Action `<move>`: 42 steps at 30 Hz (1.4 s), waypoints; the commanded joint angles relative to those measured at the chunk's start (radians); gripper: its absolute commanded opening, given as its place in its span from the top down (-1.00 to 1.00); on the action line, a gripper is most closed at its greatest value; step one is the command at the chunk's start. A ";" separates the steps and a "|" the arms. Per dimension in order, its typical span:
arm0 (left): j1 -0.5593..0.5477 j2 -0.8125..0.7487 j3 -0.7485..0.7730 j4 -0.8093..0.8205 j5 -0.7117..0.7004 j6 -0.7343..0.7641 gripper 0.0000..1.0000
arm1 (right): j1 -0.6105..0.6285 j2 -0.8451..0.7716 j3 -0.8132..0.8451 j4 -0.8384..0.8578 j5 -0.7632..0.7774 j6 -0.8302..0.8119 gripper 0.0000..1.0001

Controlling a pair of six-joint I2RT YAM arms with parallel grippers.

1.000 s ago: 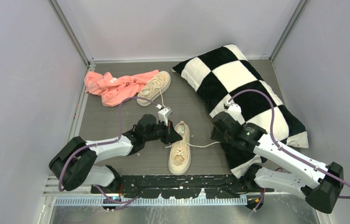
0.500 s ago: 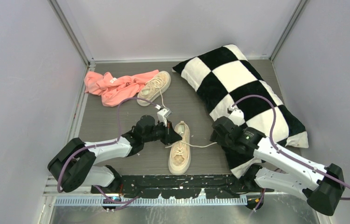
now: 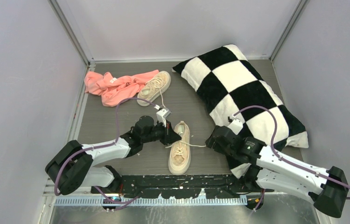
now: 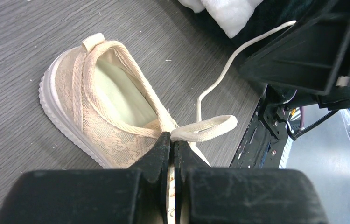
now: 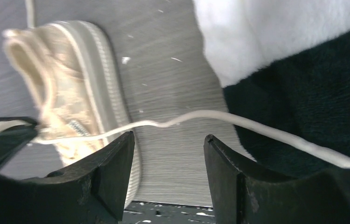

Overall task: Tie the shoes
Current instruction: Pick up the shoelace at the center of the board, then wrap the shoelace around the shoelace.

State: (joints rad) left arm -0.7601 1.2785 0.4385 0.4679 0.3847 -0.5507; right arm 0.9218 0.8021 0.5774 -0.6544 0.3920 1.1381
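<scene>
One beige shoe (image 3: 180, 150) lies at the table's near middle, toe toward me; the other shoe (image 3: 155, 87) rests far back by the pink cloth. My left gripper (image 3: 171, 135) is at the near shoe's heel side, shut on a loop of its cream lace (image 4: 208, 128), which comes out at the fingertips (image 4: 172, 137) beside the shoe's collar (image 4: 98, 116). The lace's free end (image 3: 197, 145) trails right toward my right gripper (image 3: 209, 142). That gripper (image 5: 168, 140) is open, and the lace (image 5: 201, 114) runs just beyond its fingertips, untouched. The shoe (image 5: 70, 88) shows on its left.
A black-and-white checkered pillow (image 3: 243, 88) fills the right side, its near corner beneath my right arm. A pink cloth (image 3: 117, 86) lies back left. Grey walls close in on three sides. A black rail (image 3: 178, 180) runs along the near edge.
My right gripper has opened wider and slid left and toward the near edge, off the pillow and closer to the near shoe. The left gripper keeps its hold in place.
</scene>
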 commanded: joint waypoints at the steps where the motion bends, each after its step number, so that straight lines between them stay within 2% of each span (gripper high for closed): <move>1: -0.005 -0.043 0.002 0.034 -0.003 0.022 1.00 | 0.003 0.024 -0.018 0.051 0.052 0.107 -0.23; 6: -0.007 -0.031 0.005 0.041 0.004 0.010 0.99 | -0.091 0.035 -0.037 0.073 0.058 0.093 -0.22; 12: -0.014 -0.004 0.006 0.065 0.008 0.005 0.99 | -0.184 0.080 -0.121 0.242 -0.033 0.065 -0.08; 15: -0.016 0.014 0.012 0.065 0.008 0.003 0.99 | -0.186 0.120 -0.120 0.298 -0.046 0.052 0.26; 18: -0.018 0.030 0.018 0.075 0.016 0.001 0.99 | -0.186 0.134 -0.093 0.318 -0.070 0.008 0.93; 19: -0.018 0.034 0.020 0.079 0.019 0.000 0.99 | -0.186 0.136 -0.079 0.319 -0.079 -0.017 0.98; 28: -0.019 0.066 0.031 0.107 0.034 -0.023 0.99 | -0.169 0.119 0.068 0.254 -0.170 -0.180 0.99; 33: -0.019 0.075 0.026 0.118 0.041 -0.028 0.99 | -0.153 0.090 0.081 0.287 -0.239 -0.230 0.99; 39: -0.019 0.071 0.026 0.119 0.047 -0.028 0.99 | -0.129 0.115 0.160 0.290 -0.372 -0.384 0.99; 42: -0.019 0.068 0.026 0.120 0.056 -0.028 1.00 | -0.114 0.129 0.188 0.281 -0.378 -0.414 0.99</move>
State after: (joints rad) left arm -0.7708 1.3499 0.4389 0.5308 0.4046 -0.5735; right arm 0.7906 0.9192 0.6949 -0.3962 0.0753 0.8192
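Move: The shoelace stretch to be gripped lies about 3 cm ahead of the open right hand, 2 cm to its right and 5 cm below. The shoe's middle is some 14 cm left of that hand and level with it; the checkered cushion's middle is about 16 cm ahead and 17 cm right. From the left hand, still pinching a lace loop, that stretch lies roughly 15 cm right, 1 cm ahead and 5 cm lower. The right hand reaches forward and down about 5 cm, pinches the shoelace, then lifts 10 cm and leftwards. ##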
